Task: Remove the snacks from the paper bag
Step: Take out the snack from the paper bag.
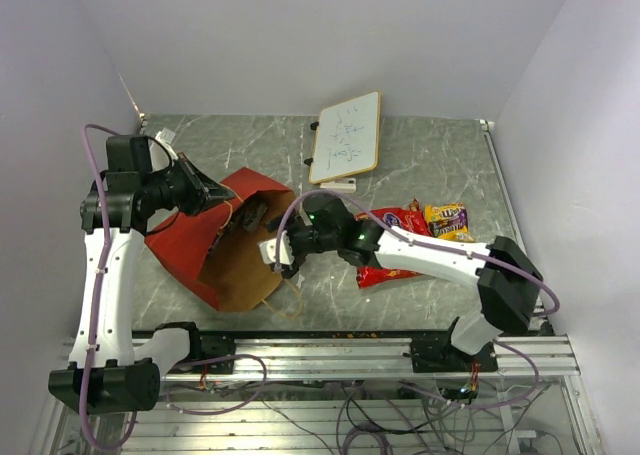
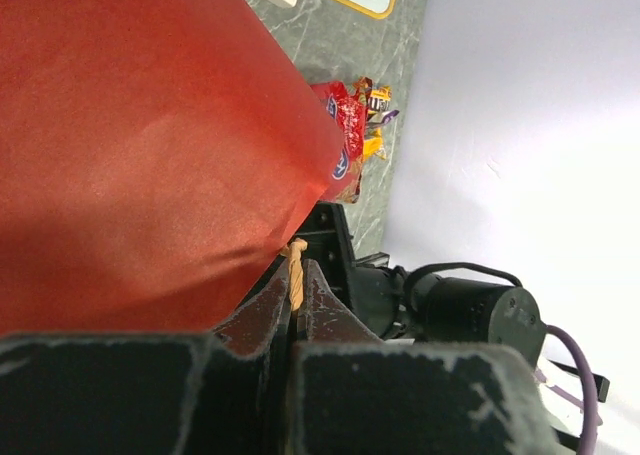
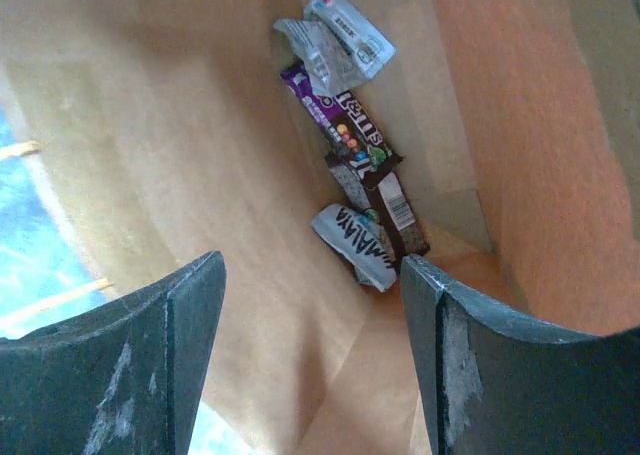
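Observation:
The paper bag (image 1: pixel 185 257) lies on its side, red outside, its brown mouth facing right. My left gripper (image 1: pixel 214 197) is shut on the bag's twisted paper handle (image 2: pixel 294 273), with the red bag wall (image 2: pixel 150 145) filling the left wrist view. My right gripper (image 1: pixel 281 245) is at the mouth, open and holding nothing (image 3: pixel 310 265). Deep inside lie a silver wrapper (image 3: pixel 336 35), a purple bar (image 3: pixel 322 103), a brown bar (image 3: pixel 388 193) and a white packet (image 3: pixel 356 243). Outside the bag, a red cookie packet (image 1: pixel 398 218) and a yellow candy pack (image 1: pixel 447 218) rest on the table.
A small whiteboard (image 1: pixel 347 135) stands propped at the back of the marbled table (image 1: pixel 440 155). The right arm lies across part of the red packet. A metal rail (image 1: pixel 330 350) with cables runs along the near edge. White walls close in both sides.

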Motion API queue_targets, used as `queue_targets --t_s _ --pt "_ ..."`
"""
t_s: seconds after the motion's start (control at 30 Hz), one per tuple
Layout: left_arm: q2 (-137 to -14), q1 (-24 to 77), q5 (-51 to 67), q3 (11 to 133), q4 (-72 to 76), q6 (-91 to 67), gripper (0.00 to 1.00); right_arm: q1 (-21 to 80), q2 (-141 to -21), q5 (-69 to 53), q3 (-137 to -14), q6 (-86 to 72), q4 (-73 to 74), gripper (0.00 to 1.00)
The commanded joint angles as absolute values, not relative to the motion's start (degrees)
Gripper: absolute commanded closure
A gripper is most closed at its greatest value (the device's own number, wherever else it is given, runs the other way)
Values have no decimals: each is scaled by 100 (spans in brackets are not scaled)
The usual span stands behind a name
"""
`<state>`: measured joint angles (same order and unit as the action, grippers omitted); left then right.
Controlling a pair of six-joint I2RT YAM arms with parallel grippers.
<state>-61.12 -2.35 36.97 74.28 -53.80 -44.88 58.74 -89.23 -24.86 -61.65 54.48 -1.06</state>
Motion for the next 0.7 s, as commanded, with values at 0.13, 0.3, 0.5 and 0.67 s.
queue_targets --t_s 0.13,0.3,0.5,0.67 --pt "-6301 -201 3934 7600 -5268 -4474 93 6142 -9966 -1297 -7042 6423 277 30" --pt "-6351 -202 3935 7674 -5152 -4553 93 6304 -10675 -272 -7381 6647 120 30" --pt "-6446 -202 3909 7721 -5284 -4462 93 6354 -11356 343 -7865 6786 58 29" --pt "-6566 -201 4003 7818 -5345 -4519 93 6350 -11954 635 -8343 6561 -88 27"
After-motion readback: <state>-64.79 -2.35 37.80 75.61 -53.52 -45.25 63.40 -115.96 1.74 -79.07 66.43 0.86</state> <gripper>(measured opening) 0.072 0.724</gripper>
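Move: The Himalaya packet on the bag's floor lies about 11 cm ahead of my open right hand, 8 cm to its left and some 14 cm below. The barcode wrapper touches it, 2 cm farther ahead and 3 cm farther left; the M&M's pack lies about 7 cm to the left of the packet and 2 cm nearer my base. From my left hand, holding the bag's handle, the packet is some 6 cm ahead, level sideways and 26 cm below. I reach my right hand down into the tipped bag towards the Himalaya packet, sinking about 10 cm while going 8 cm forward and 5 cm left. On the way I tip the fingers some 20 degrees more steeply down and swing them towards forward, keeping them open. My left hand keeps its pinch on the handle, nearly still. ##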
